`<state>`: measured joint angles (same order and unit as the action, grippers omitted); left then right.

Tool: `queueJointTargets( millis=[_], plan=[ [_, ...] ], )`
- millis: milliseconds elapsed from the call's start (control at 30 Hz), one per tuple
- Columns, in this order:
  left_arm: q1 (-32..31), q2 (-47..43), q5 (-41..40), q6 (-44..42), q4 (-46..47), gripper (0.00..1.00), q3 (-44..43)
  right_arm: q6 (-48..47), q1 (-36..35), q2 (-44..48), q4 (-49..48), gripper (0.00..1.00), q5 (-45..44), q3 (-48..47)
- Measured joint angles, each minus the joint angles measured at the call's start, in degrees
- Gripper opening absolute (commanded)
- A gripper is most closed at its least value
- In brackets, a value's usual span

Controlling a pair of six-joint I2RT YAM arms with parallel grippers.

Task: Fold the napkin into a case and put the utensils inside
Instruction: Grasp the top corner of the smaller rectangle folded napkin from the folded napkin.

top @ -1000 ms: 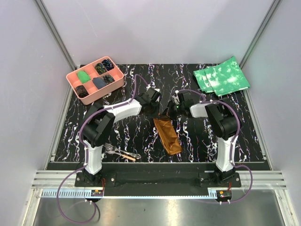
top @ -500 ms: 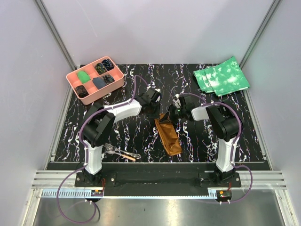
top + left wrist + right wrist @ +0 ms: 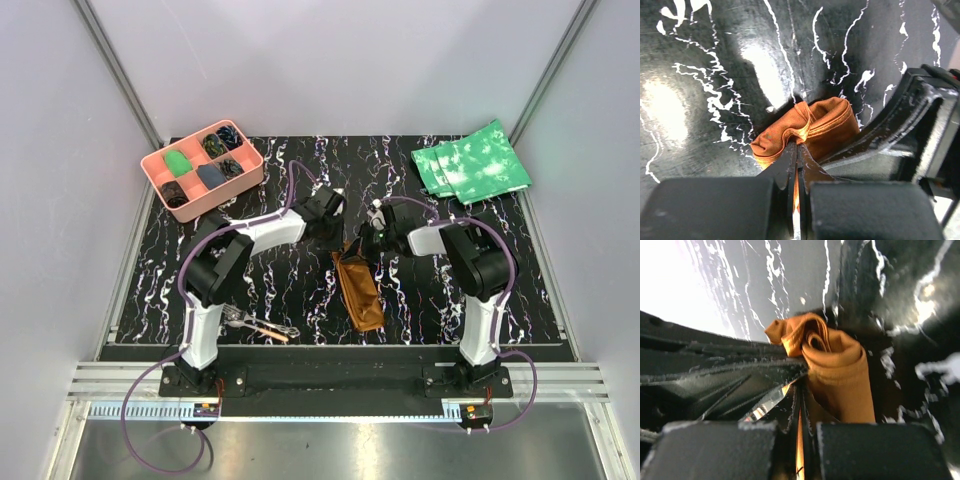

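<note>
The rust-brown napkin (image 3: pixel 360 292) lies mid-table, folded into a narrow oblong case that runs toward the near edge. Its far end is bunched and lifted. My left gripper (image 3: pixel 338 233) is shut on the left side of that end, the cloth (image 3: pixel 812 127) pinched at its tips (image 3: pixel 797 150). My right gripper (image 3: pixel 366 240) is shut on the right side, the rolled cloth (image 3: pixel 840 372) squeezed between its jaws (image 3: pixel 801 402). The two grippers almost touch. The utensils (image 3: pixel 260 326), a silver fork and a slim piece with an orange-tan end, lie near the left arm's base.
A pink compartment tray (image 3: pixel 248 160) holding small items stands at the back left. Green mottled cloths (image 3: pixel 470 162) lie stacked at the back right. The black marbled mat (image 3: pixel 280 285) covers the table between grey walls.
Both grippers have drawn closer together at the napkin's far end. That end has bunched and narrowed, and the cloth has stayed in about the same place.
</note>
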<state>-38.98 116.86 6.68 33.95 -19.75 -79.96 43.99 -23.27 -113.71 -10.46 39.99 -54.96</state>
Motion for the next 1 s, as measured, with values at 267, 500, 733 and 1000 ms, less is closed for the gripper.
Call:
queueJointTargets(
  millis=[267, 500, 733, 1000],
  plan=[
    [-0.22, -1.81, 0.02, -0.09, 2.6, 0.11, 3.08, -6.84, -0.2, 7.76, 11.8, 0.13, -5.92, 0.24],
    [-0.24, -2.91, 0.68, -0.52, 2.25, 0.24, 4.26, -13.2, -0.35, 15.8, 21.7, 0.25, -9.81, -0.2],
    [0.0, -6.56, 1.86, -0.46, 1.66, 0.43, 5.66, -19.19, -0.42, 19.47, 29.38, 0.32, -14.75, -2.05],
    [3.37, -16.92, 2.95, 1.57, 2.8, 0.45, 11.34, -22.71, -2.12, 21.86, 35.45, 0.47, -19.45, -2.43]
  ],
)
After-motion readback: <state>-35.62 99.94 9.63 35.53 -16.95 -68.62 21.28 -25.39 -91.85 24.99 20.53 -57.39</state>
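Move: Both shut hands already hold the far end of the folded orange napkin. The napkin's middle lies about 9 cm back and 5 cm to the right of the left hand, a centimetre or two lower. From the right hand it is some 9 cm back and 2 cm to the left. The utensils lie roughly 16 cm back and 17 cm to the left of the left hand. Both hands open, releasing the napkin's far end: left rises about 7 cm, right draws rightward 7 cm and up. ##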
